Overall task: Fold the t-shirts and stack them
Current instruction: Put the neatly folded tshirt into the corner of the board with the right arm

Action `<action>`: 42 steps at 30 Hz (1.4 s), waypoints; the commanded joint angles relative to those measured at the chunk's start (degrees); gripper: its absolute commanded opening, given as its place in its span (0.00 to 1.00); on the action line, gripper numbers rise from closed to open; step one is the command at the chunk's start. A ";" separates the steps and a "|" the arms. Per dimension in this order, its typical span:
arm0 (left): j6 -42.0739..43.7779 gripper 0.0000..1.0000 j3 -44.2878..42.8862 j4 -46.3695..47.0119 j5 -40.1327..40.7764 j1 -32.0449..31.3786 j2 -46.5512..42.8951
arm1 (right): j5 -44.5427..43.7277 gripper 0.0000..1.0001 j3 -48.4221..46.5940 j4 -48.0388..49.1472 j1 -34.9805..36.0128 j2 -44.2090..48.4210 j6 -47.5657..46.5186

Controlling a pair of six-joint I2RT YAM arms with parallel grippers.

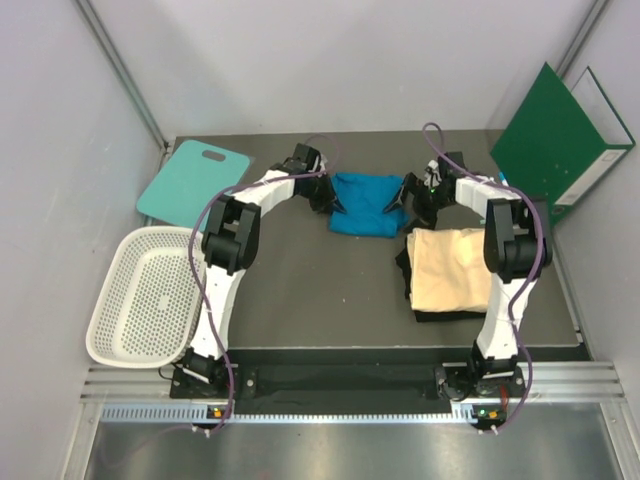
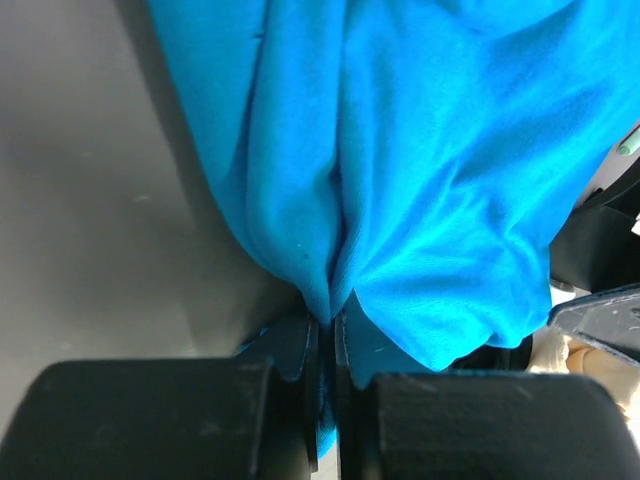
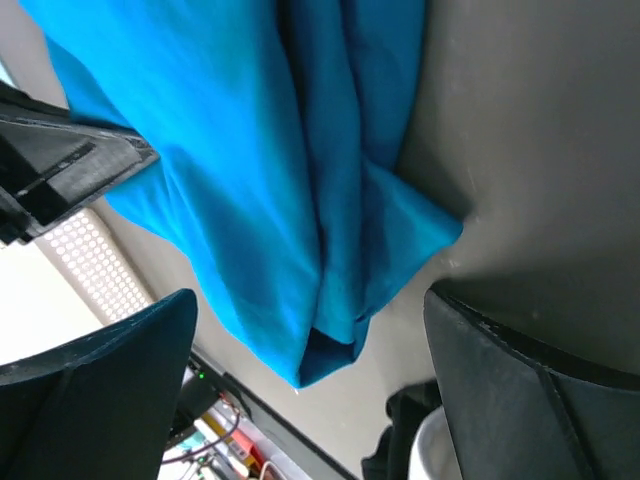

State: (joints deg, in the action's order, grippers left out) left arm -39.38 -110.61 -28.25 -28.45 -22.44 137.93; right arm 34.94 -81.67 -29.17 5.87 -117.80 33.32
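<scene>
A bright blue t-shirt (image 1: 362, 203) lies bunched at the back middle of the table. My left gripper (image 1: 328, 197) is at its left edge. In the left wrist view the jaws (image 2: 327, 335) are shut on a pinched fold of the blue cloth (image 2: 430, 180). My right gripper (image 1: 400, 207) is at the shirt's right edge. Its fingers (image 3: 520, 390) stand wide apart, and a corner of the blue shirt (image 3: 300, 250) hangs between them without touching either. A folded cream-yellow t-shirt (image 1: 450, 268) lies at the right on dark cloth (image 1: 445, 316).
A teal board (image 1: 190, 180) with a handle hole lies at the back left. In front of it, at the left edge, sits a white mesh basket (image 1: 145, 295). A green binder (image 1: 560, 145) leans against the back right wall.
</scene>
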 commanded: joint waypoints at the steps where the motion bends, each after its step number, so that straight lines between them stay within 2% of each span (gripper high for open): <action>1: -0.53 0.00 1.27 1.79 3.58 2.92 -2.84 | 1.36 0.91 -2.00 5.25 0.28 -1.99 1.74; 6: -1.05 0.00 0.13 2.14 1.11 2.93 -2.05 | 1.89 0.85 -3.84 7.28 1.33 -5.77 3.86; 15: -1.14 0.00 2.23 2.85 -0.29 2.66 -3.19 | 0.92 0.80 -15.70 5.27 6.60 -14.03 6.41; 17: -1.32 0.00 3.29 3.46 -1.08 2.49 -3.28 | 1.01 0.77 -18.52 4.56 7.57 -16.13 6.32; 18: -1.32 0.00 3.55 3.46 -1.35 2.57 -3.45 | 1.01 0.73 -19.40 3.86 8.45 -16.67 6.14; 19: -1.23 0.00 3.73 3.46 -1.78 2.40 -3.46 | 1.18 0.62 -19.93 4.03 8.81 -17.02 6.05; 21: -0.88 0.00 4.26 3.11 -2.05 2.40 -4.07 | 1.36 0.47 -19.85 3.86 9.60 -16.94 5.27; 22: -0.62 0.01 4.52 2.85 -2.23 2.40 -4.42 | 1.01 0.32 -19.15 2.81 9.60 -16.68 4.83; 23: -0.44 0.09 4.87 2.33 -2.14 2.48 -4.86 | 0.31 0.27 -18.71 2.19 9.60 -15.37 3.34; 24: -0.18 0.27 4.87 1.80 -2.23 2.57 -5.73 | -2.04 0.23 -18.35 1.05 9.51 -14.57 2.20; 25: 0.43 0.64 4.87 0.92 -2.14 2.57 -6.26 | -3.37 0.18 -18.26 -2.09 9.60 -12.83 0.97; 26: 0.87 0.75 4.70 -0.56 -1.62 2.57 -6.96 | -4.60 0.17 -18.44 -4.03 9.60 -11.85 -2.18; 27: 1.49 0.82 4.61 -1.45 -1.35 2.83 -8.54 | -6.62 0.15 -18.70 -5.71 9.60 -11.06 -3.77; 28: 2.71 0.99 4.61 -2.24 -0.91 3.01 -9.60 | -7.94 0.14 -19.22 -7.46 9.60 -8.87 -6.92; 36: 4.31 0.99 7.86 -4.44 4.80 9.68 -21.64 | -15.15 0.13 -25.46 -21.19 12.67 0.81 -19.08; 42: 6.51 0.99 9.79 -8.66 3.93 10.84 -22.53 | -17.18 0.13 -31.52 -27.06 14.78 5.12 -20.84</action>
State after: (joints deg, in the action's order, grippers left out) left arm -35.16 -103.20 -33.10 -24.86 -11.00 117.84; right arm 20.16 -106.69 -50.61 18.94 -118.69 16.27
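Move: The neatly folded blue t-shirt lies flat, its middle about 4 cm ahead of the open right hand, 8 cm to its left and some 2 cm below. The middle of the cream shirt stack on the dark board is roughly 12 cm back and 12 cm to the right of the right hand. The left hand already pinches the blue t-shirt's left edge, with the t-shirt's middle about 6 cm to its right and 1 cm ahead. Leftward and forward, nearly level, the right hand travels some 10 cm in over the blue t-shirt's middle, sinks a little, shuts on the folds and then lifts about 9 cm while easing back and right, turning counter-clockwise. The left hand keeps its pinch on the edge until the right has closed, then opens wide and withdraws up and left, away from the t-shirt. ##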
